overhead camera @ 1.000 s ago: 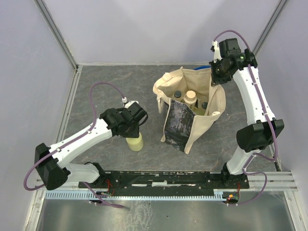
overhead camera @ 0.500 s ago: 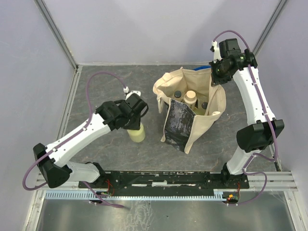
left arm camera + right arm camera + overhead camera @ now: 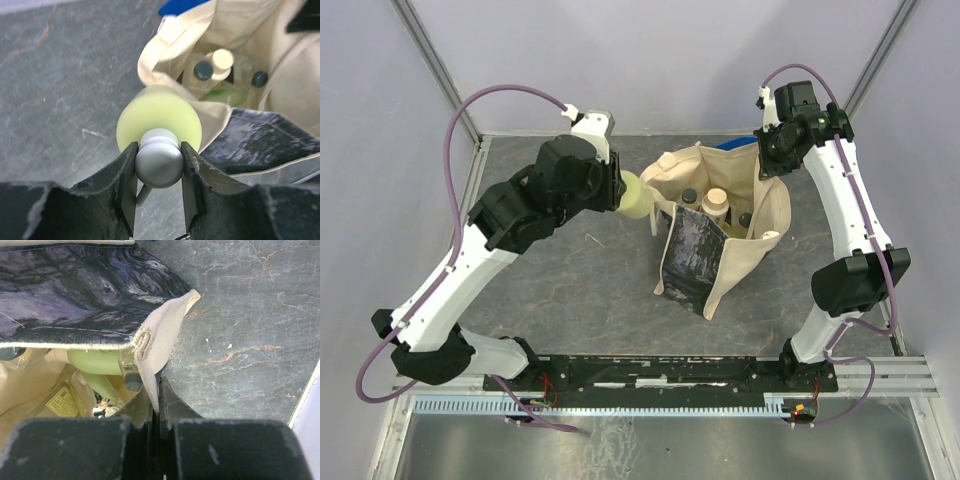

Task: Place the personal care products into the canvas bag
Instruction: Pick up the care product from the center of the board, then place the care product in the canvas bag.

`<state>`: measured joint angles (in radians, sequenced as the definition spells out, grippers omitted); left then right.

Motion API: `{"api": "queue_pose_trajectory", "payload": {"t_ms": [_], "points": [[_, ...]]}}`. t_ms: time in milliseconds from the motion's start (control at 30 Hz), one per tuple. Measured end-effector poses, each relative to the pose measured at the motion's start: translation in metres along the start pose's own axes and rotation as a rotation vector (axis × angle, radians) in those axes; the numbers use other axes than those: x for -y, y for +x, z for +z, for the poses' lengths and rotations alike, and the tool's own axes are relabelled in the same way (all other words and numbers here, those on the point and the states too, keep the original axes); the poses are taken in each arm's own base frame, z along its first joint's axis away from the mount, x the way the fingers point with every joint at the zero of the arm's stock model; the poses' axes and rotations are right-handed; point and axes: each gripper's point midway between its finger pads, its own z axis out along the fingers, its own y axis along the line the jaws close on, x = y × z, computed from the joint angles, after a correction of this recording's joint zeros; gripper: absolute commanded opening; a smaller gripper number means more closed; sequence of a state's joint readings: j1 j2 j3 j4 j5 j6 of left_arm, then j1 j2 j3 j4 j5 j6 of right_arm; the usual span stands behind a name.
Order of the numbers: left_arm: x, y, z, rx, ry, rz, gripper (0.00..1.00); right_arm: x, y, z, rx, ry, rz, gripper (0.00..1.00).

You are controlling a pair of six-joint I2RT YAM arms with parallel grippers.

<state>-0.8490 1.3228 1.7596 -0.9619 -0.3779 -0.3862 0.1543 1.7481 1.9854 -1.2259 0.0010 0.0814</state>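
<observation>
My left gripper (image 3: pixel 159 162) is shut on the pale cap of a yellow-green bottle (image 3: pixel 160 114) and holds it in the air just left of the canvas bag (image 3: pixel 760 250); the bottle also shows in the top view (image 3: pixel 634 195). The bag stands open with its dark printed panel (image 3: pixel 692 258) at the front. Several bottles stand inside it: black-capped ones (image 3: pixel 690 196) and a beige-capped one (image 3: pixel 716 201). My right gripper (image 3: pixel 159 392) is shut on the bag's rim (image 3: pixel 150 347) at the far right and holds the mouth open. It shows in the top view too (image 3: pixel 767 160).
A bit of blue cloth (image 3: pixel 738 143) shows behind the bag. The grey stone-patterned floor (image 3: pixel 550 290) is ringed by pale walls and a metal rail (image 3: pixel 468 215) on the left. The arm bases sit on a black bar (image 3: pixel 660 372) at the near edge.
My left gripper has lifted the yellow-green bottle off the floor and carried it up and right to the bag's left edge. The right gripper has stayed on the bag's rim.
</observation>
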Motion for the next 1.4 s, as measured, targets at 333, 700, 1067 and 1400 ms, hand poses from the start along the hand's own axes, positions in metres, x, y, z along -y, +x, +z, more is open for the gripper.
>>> {"api": "queue_pose_trajectory", "payload": {"t_ms": [333,700,1067,1400], "points": [[0.026,-0.070,-0.033,0.186,0.153,0.051,0.03,0.000,0.000,0.000,-0.003,0.001,-0.001,0.00],[0.061,-0.089,0.019,0.217,0.221,0.154,0.03,0.000,0.001,0.000,-0.010,0.001,-0.001,0.00],[0.077,-0.070,0.101,0.120,0.282,0.190,0.03,0.002,0.001,-0.001,-0.013,0.012,-0.002,0.00],[0.098,-0.031,0.085,0.019,0.440,0.216,0.03,0.005,0.005,0.002,-0.020,0.027,-0.002,0.00]]}}
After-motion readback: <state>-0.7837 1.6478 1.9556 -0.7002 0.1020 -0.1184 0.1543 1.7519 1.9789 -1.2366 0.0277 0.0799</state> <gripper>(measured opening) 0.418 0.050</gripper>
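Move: The left gripper already holds the last pale-green bottle by its white cap. From it, the middle of the canvas bag's opening lies about 23 cm right, 6 cm ahead and 12 cm below. Inside the bag, the dark-capped bottle is some 17 cm right and 8 cm ahead, the cream-capped one roughly 23 cm right and 9 cm ahead, both about 24 cm lower. The right gripper pinches the rim; the opening's middle lies 12 cm left and 6 cm back of it, about level. Lift the left gripper straight up some 9 cm with the fingers tipping up slightly, then swing it right and forward while sinking again, carrying the bottle over the bag's left rim; finish by drawing back about 4 cm, roughly 12 cm to the right overall. Turn the wrist nearly 30 degrees clockwise and keep the cap gripped. Hold the rim steady with the right gripper. ##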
